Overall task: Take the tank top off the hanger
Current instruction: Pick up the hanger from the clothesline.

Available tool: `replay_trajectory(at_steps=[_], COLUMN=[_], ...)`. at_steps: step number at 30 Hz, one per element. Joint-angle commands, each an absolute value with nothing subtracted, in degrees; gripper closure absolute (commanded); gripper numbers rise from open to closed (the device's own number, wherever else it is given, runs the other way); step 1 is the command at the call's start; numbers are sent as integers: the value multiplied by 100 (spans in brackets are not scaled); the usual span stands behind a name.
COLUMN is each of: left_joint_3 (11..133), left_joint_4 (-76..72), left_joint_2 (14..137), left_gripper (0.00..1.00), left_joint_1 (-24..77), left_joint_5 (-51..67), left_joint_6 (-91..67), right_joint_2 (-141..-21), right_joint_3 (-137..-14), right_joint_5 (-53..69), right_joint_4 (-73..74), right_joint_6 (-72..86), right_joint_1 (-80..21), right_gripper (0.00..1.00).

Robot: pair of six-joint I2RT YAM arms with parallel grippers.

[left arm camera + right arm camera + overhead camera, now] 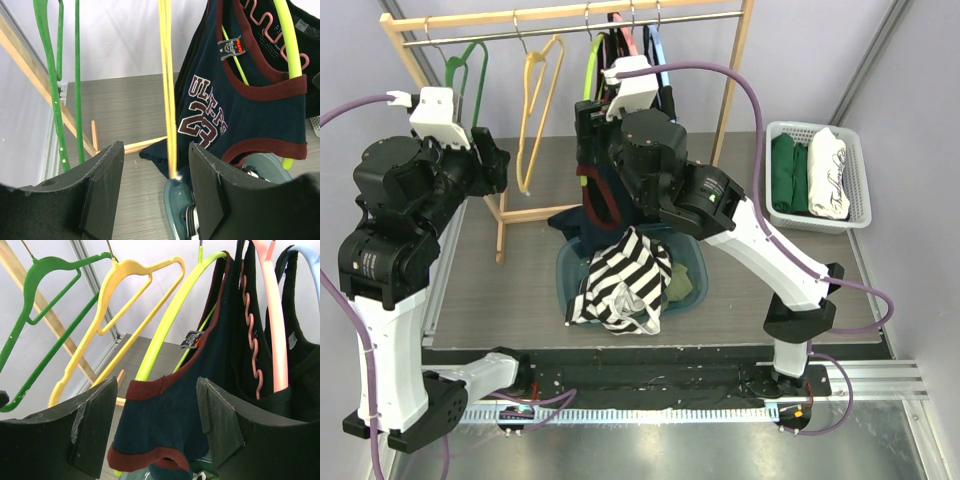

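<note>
The navy tank top (225, 115) with maroon trim and a printed number hangs on a lime-green hanger (165, 315) on the rail. One of its maroon-edged shoulder straps (150, 387) still lies over that hanger's arm. My right gripper (157, 425) is open, and the strap and armhole hang between its fingers without being pinched. From above, the right wrist (640, 140) covers most of the garment. My left gripper (156, 195) is open and empty, left of the tank top, with a yellow hanger's arm (167, 100) hanging just beyond its fingers.
Green (470, 70) and yellow (535, 100) empty hangers hang left on the wooden rack (410, 45). Pink (272, 315) and blue hangers with black garments hang right. A teal basin (690, 262) holds striped clothes. A white basket (855, 165) of folded clothes stands at the right.
</note>
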State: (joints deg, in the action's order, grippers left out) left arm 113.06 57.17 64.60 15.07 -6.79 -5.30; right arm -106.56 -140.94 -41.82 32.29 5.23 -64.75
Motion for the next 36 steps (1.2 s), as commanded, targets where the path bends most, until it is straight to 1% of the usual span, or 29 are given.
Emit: replay_trajectory(at_steps=[1,4,10,13,16,17,19,20,23,24,25,28,31,34,35,36], left_joint_3=[11391,11329,11224,11215,11206,11206,11206,11206,11206,11197,11180,11153,11136,11083,11066,11048], left_joint_4=[5484,5458,5449,5449,5449,5441,5440,5440,5449,5449,5449,5440,5440,5441,5432,5432], left_joint_2=[6372,6320,6249,6258,6275,6275,6275,6293,6293,6302,6302,6310,6284,6258,6249,6240], left_gripper=[42,42,43,43,43,43,43,43,43,43,43,44,44,44,44,43], left_joint_1=[1485,1477,1485,1485,1485,1485,1485,1485,1485,1485,1485,1485,1485,1477,1485,1485], left_joint_5=[-589,-633,-686,-686,-686,-677,-677,-677,-668,-668,-668,-668,-677,-686,-694,-703], left_joint_6=[-466,-431,-387,-395,-413,-413,-422,-422,-431,-431,-439,-439,-431,-413,-413,-404], right_joint_2=[-10871,-11074,-11057,-10934,-10733,-10679,-10539,-10399,-10083,-10029,-9959,-9888,-9765,-9537,-9467,-9388], right_joint_3=[-14501,-14651,-14335,-14169,-13905,-13826,-13563,-13475,-13027,-12956,-12903,-12762,-12360,-11737,-11586,-11453], right_joint_5=[-4052,-4104,-4464,-4623,-4667,-4676,-4667,-4676,-4615,-4606,-4588,-4344,-4062,-4052,-4069,-4078], right_joint_4=[3234,3471,3586,3577,3577,3577,3577,3577,3516,3481,3446,3366,3033,2235,1745,1497], right_joint_6=[703,729,668,598,615,633,659,677,703,677,633,606,493,159,36,-278], right_joint_1=[-6451,-6451,-6451,-6442,-6416,-6399,-6372,-6355,-6311,-6284,-6275,-6162,-6056,-6047,-6038,-6047], right_gripper=[28,28,27,31,49,62,74,83,89,90,93,99,99,99,99,99])
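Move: The lower arm of the lime hanger, with the navy tank top's maroon-edged shoulder over it, is what my right hand goes for: some 7 cm below it, about 2 cm ahead and 1 cm left. From my right hand, the empty yellow hanger hangs about 8 cm to the left, level in reach, and the pink hanger about 8 cm to the right and 5 cm farther out. From my waiting left hand, that lime hanger arm lies roughly 13 cm right, 6 cm ahead and 5 cm lower. With my right fingers open I sink about 7 cm, easing a little left and forward, so they straddle the lime hanger's lower arm, and roll the hand some 10 degrees, left side down. There I close and pinch the hanger arm through the tank top's shoulder, then draw it about 5 cm to the right, away from the yellow hanger's starting place, keeping the pinch. ##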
